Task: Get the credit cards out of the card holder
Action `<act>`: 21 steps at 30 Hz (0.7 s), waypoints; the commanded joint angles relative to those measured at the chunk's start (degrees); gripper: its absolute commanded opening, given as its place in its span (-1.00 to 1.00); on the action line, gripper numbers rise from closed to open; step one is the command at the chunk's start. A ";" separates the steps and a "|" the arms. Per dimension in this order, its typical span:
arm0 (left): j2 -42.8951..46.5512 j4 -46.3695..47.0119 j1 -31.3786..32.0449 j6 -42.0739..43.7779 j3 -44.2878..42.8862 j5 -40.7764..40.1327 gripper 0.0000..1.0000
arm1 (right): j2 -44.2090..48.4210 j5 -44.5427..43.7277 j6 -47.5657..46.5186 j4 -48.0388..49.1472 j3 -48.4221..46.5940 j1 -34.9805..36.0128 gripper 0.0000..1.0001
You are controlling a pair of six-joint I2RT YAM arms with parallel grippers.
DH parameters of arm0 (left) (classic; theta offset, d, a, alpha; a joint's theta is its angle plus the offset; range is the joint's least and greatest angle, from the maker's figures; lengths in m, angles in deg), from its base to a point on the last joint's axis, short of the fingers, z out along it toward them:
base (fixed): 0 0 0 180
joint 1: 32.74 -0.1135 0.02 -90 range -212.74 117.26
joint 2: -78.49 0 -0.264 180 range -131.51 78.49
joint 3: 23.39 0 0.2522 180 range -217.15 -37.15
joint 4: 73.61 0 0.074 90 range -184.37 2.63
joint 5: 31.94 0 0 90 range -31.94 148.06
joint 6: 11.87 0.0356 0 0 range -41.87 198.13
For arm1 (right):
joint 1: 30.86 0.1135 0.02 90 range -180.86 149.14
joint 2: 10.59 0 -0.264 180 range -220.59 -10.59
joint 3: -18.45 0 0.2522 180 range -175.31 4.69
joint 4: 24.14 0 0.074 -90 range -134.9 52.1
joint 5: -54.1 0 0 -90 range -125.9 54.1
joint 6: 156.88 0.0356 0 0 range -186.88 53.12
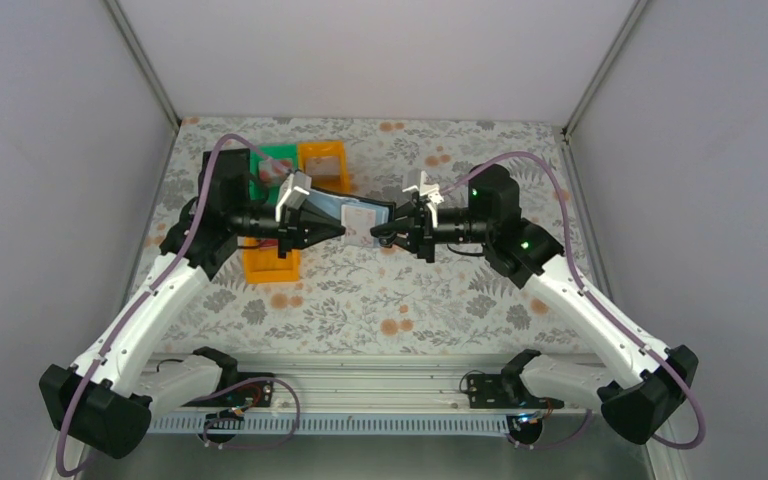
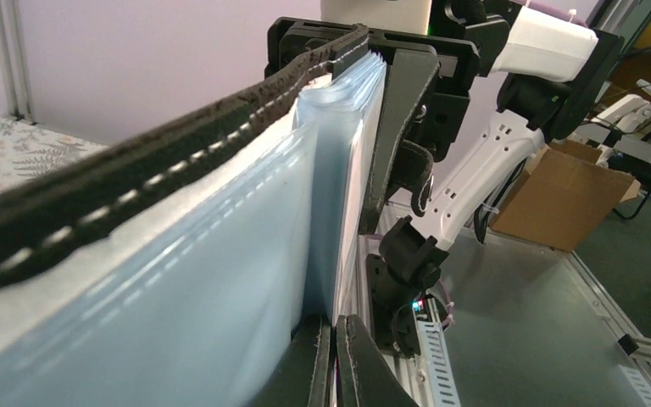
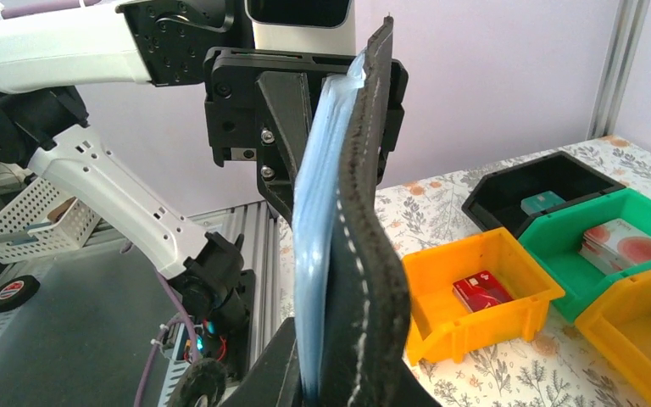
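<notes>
The card holder [image 1: 332, 206] hangs above the table between both arms, black outside and pale blue inside. A whitish credit card with red [image 1: 361, 221] shows in its right panel. My left gripper [image 1: 339, 232] is shut on its left side; in the left wrist view the left gripper [image 2: 336, 329] pinches the blue sleeves [image 2: 220, 280]. My right gripper [image 1: 381, 232] is shut on the opposite end; in the right wrist view the right gripper [image 3: 339, 381] clamps the holder's black edge [image 3: 369, 254]. Other credit cards lie in trays: red [image 3: 481, 292], whitish-red [image 3: 623, 244], teal [image 3: 542, 203].
Plastic trays stand at the back left of the flowered table: green [image 1: 278, 163], orange [image 1: 324, 160] and a nearer orange one [image 1: 268, 266] under the left arm. From the right wrist they show as orange [image 3: 441, 318], green [image 3: 585, 288] and black [image 3: 509, 191]. Grey walls enclose the table.
</notes>
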 commanded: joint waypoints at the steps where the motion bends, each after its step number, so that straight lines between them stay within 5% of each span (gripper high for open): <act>1: 1.06 -2.53 -1.14 4.50 -1.44 2.61 -0.95 | 1.29 -0.43 -1.97 -3.54 0.06 -2.73 -0.91; 7: 1.02 -2.91 -1.16 6.14 -1.87 2.97 -0.95 | 0.80 3.57 -1.86 -3.76 -0.26 -4.23 -0.71; 15: 0.81 2.08 0.37 3.26 0.09 1.21 -0.95 | 0.14 6.69 -1.32 -1.63 -0.70 -4.25 -0.87; 21: -0.23 4.05 2.23 2.58 0.01 -2.67 -0.36 | -1.86 9.58 -0.71 -1.10 -1.80 -4.17 -0.86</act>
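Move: The card in its sleeve, with its near edge between the shut left fingers, has its middle some 3 cm right of the left hand, 1 cm ahead and 1 cm higher. The open card holder's middle is about 2 cm to that hand's right and 4 cm ahead. From the right hand, which grips the holder's far edge, the card lies about 5 cm left and 1 cm ahead. Right hand draws the holder about 1 cm right and down; left fingers open a quarter, releasing the card's edge. ##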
